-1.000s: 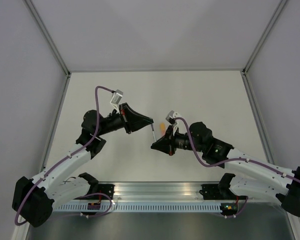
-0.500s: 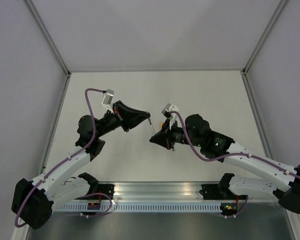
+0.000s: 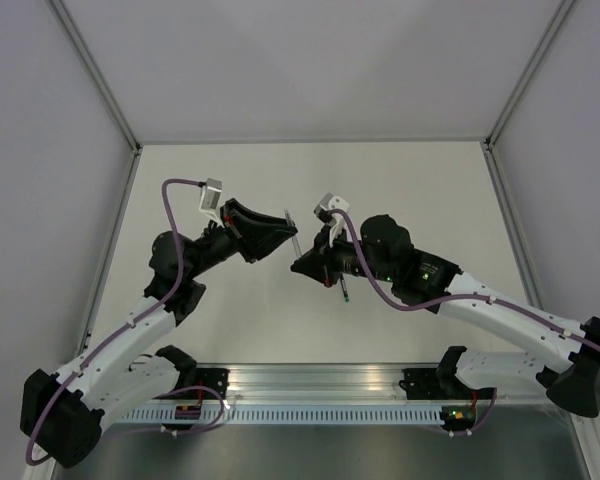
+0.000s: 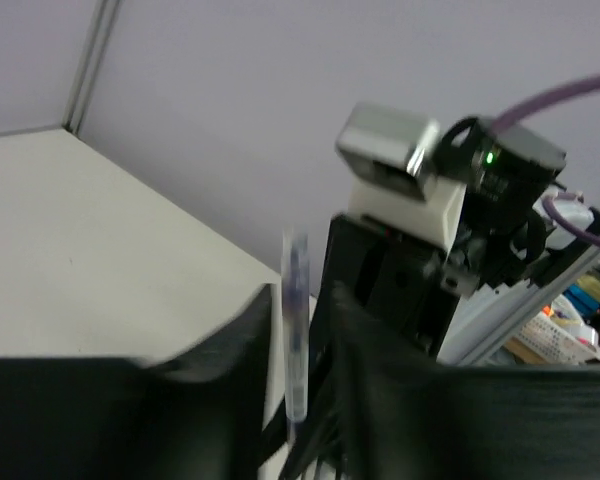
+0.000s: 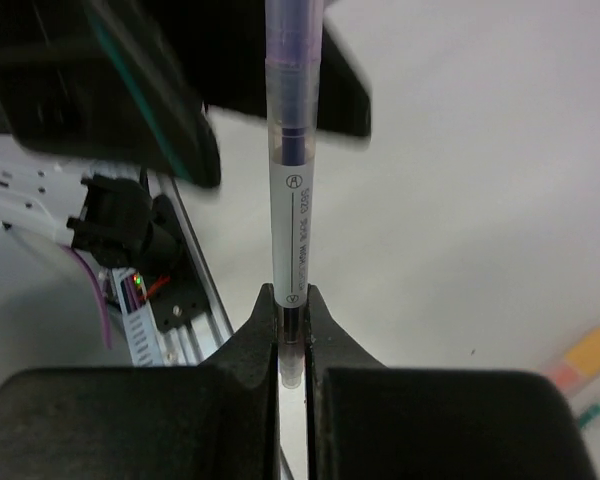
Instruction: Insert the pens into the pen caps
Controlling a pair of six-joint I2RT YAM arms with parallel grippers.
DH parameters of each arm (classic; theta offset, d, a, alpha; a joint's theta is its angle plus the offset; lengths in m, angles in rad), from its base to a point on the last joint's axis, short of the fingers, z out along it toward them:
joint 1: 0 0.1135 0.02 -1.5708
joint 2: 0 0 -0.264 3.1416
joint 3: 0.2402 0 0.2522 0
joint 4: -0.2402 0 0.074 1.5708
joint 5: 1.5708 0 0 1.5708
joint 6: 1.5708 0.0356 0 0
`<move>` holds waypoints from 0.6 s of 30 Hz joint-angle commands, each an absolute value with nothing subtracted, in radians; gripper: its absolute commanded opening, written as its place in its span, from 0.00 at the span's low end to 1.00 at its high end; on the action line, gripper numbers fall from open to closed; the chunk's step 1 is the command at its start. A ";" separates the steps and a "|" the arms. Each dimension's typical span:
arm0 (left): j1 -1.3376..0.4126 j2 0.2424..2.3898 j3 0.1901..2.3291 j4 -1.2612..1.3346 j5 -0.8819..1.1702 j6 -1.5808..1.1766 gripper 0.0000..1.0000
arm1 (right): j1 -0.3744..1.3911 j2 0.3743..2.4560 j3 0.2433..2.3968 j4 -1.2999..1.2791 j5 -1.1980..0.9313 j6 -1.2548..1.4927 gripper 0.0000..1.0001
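A white-barrelled pen stands up from my right gripper, which is shut on its lower end. A translucent purple pen cap sits over the pen's upper end. In the left wrist view the same capped pen runs between the fingers of my left gripper, with a gap on each side, so it is open. From above, the left gripper and right gripper face each other mid-table, the pen between them. A dark green pen lies on the table beside the right gripper.
Orange, pink and green pieces lie on the table at the right wrist view's lower right edge. The aluminium rail with both arm bases runs along the near edge. Grey walls close off the white table.
The left gripper's jaws have parted from around the pen's cap end. Both grippers and the pen have shifted up and to the left in the top view.
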State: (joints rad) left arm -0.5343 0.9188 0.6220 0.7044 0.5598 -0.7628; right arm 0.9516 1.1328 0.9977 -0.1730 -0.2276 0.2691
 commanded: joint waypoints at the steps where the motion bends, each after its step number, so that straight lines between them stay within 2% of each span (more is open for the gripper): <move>1: -0.560 0.884 0.693 0.450 0.628 -0.709 0.49 | 0.930 1.117 1.004 0.101 -0.210 0.284 0.00; 2: -0.557 0.882 0.722 0.389 0.600 -0.703 0.53 | 0.928 1.109 0.982 0.100 -0.216 0.279 0.00; 5: -0.552 0.891 0.866 0.289 0.554 -0.654 0.58 | 0.928 1.083 0.881 0.094 -0.207 0.288 0.00; 8: -0.549 0.926 1.029 0.116 0.470 -0.570 0.77 | 0.928 1.055 0.796 0.069 -0.143 0.304 0.00; 9: -0.548 0.937 1.095 0.015 0.447 -0.546 0.91 | 0.927 1.051 0.781 0.040 -0.120 0.307 0.00; 10: -0.548 0.946 1.113 -0.032 0.424 -0.505 0.99 | 0.927 1.049 0.755 0.026 -0.094 0.311 0.00; 14: -0.548 0.919 1.040 -0.098 0.266 -0.482 1.00 | 0.888 1.090 0.733 -0.024 -0.032 0.360 0.00; 18: -0.548 0.887 0.812 -0.071 0.135 -0.494 1.00 | 0.882 1.245 0.753 -0.040 -0.012 0.455 0.00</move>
State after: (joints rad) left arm -0.5510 0.8764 0.9516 0.0296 0.2981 -0.5335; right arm 0.8845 1.1408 0.7311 -0.0212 -0.0673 0.3649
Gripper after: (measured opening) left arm 0.994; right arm 0.055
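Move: The left fingers are already opening around the upper part of the purple-capped pen, whose middle lies about 5 cm below and 2 cm back from them, level sideways. The right hand still grips the pen's lower end. Where it heads, the orange pen lies on the table roughly 16 cm ahead, 8 cm to the right and 26 cm below; the green pen lies about 3 cm right of that and 2 cm nearer the base. Down by about 9 cm after a brief small rise, the right hand carries the upright capped pen towards the table pens, also moving some 3 cm each forward and right and turning clockwise while keeping its pinch. The left fingers open wide and come clear of the cap; that hand bobs up some 8 cm and mostly back down, ending a little forward and left, turned counter-clockwise. ##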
